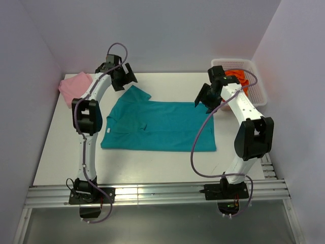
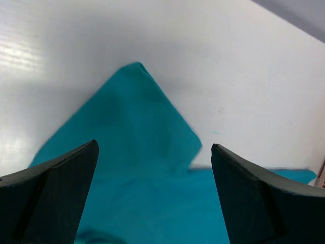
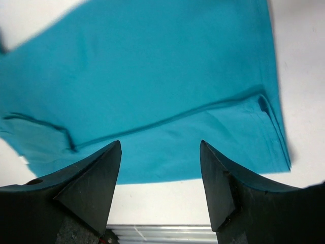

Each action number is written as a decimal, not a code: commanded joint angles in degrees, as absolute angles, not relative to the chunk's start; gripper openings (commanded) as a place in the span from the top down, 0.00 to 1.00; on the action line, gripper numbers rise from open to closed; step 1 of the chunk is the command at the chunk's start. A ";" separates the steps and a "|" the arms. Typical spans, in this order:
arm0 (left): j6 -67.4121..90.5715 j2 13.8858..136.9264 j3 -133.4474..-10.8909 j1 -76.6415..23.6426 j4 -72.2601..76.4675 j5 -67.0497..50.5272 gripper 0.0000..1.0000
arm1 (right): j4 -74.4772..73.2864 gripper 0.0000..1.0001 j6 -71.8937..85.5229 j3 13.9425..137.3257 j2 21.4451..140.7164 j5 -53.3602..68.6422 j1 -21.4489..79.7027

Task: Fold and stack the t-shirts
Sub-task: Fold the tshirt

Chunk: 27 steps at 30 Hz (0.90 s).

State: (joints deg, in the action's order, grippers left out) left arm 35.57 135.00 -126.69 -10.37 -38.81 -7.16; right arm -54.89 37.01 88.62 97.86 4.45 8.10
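A teal t-shirt [image 1: 162, 127] lies flat in the middle of the table, its near part folded over and one sleeve [image 2: 137, 112] pointing toward the back. My left gripper [image 1: 124, 77] hovers above that sleeve, jaws open and empty [image 2: 154, 145]. Over the shirt's far right corner my right gripper [image 1: 204, 96] is also open, holding nothing [image 3: 160, 142], with the teal cloth [image 3: 152, 76] and its fold line below it. A pale pink t-shirt [image 1: 76, 86] lies folded at the back left corner. A bright orange t-shirt [image 1: 238, 79] sits crumpled in the basket.
A white mesh basket [image 1: 260, 95] stands at the back right against the wall. Walls close in the table on the left, back and right. A metal rail [image 1: 152, 192] runs along the near edge by the arm bases.
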 commanded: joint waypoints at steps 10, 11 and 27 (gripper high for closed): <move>38.32 154.42 -140.36 -1.67 -23.30 -29.96 0.01 | -63.28 0.32 35.68 94.38 103.00 4.92 9.05; 38.49 155.12 -140.10 -1.50 -23.03 -30.67 0.00 | -63.80 0.32 35.86 95.35 103.96 4.92 9.31; 34.19 151.61 -130.08 -3.60 -23.38 -34.63 0.03 | -67.06 0.33 35.07 106.34 112.15 6.06 9.40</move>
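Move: The far tip of the t-shirt's protruding sleeve lies some 7 cm ahead of my left hand and about 11 cm below it. That sleeve's right corner is roughly 7 cm to the hand's right, level with it, and the folded pink t-shirt about 26 cm to its left and 3 cm farther out. From my right hand, the right end of the t-shirt's far edge is about 9 cm ahead, 6 cm right and 14 cm down; the basket stands some 22 cm ahead and 18 cm right. I drop my left hand about 6 cm towards the sleeve's far tip while swinging it some 7 cm forward and a little left, then ease it back to the right by a couple of centimetres. Its left side rolls down by roughly 20 degrees with a slight clockwise turn, fingers staying wide open. My empty right hand, still open above the shirt, draws back 2 cm, then goes forward about 4 cm, sinking slightly and tipping steeper. ##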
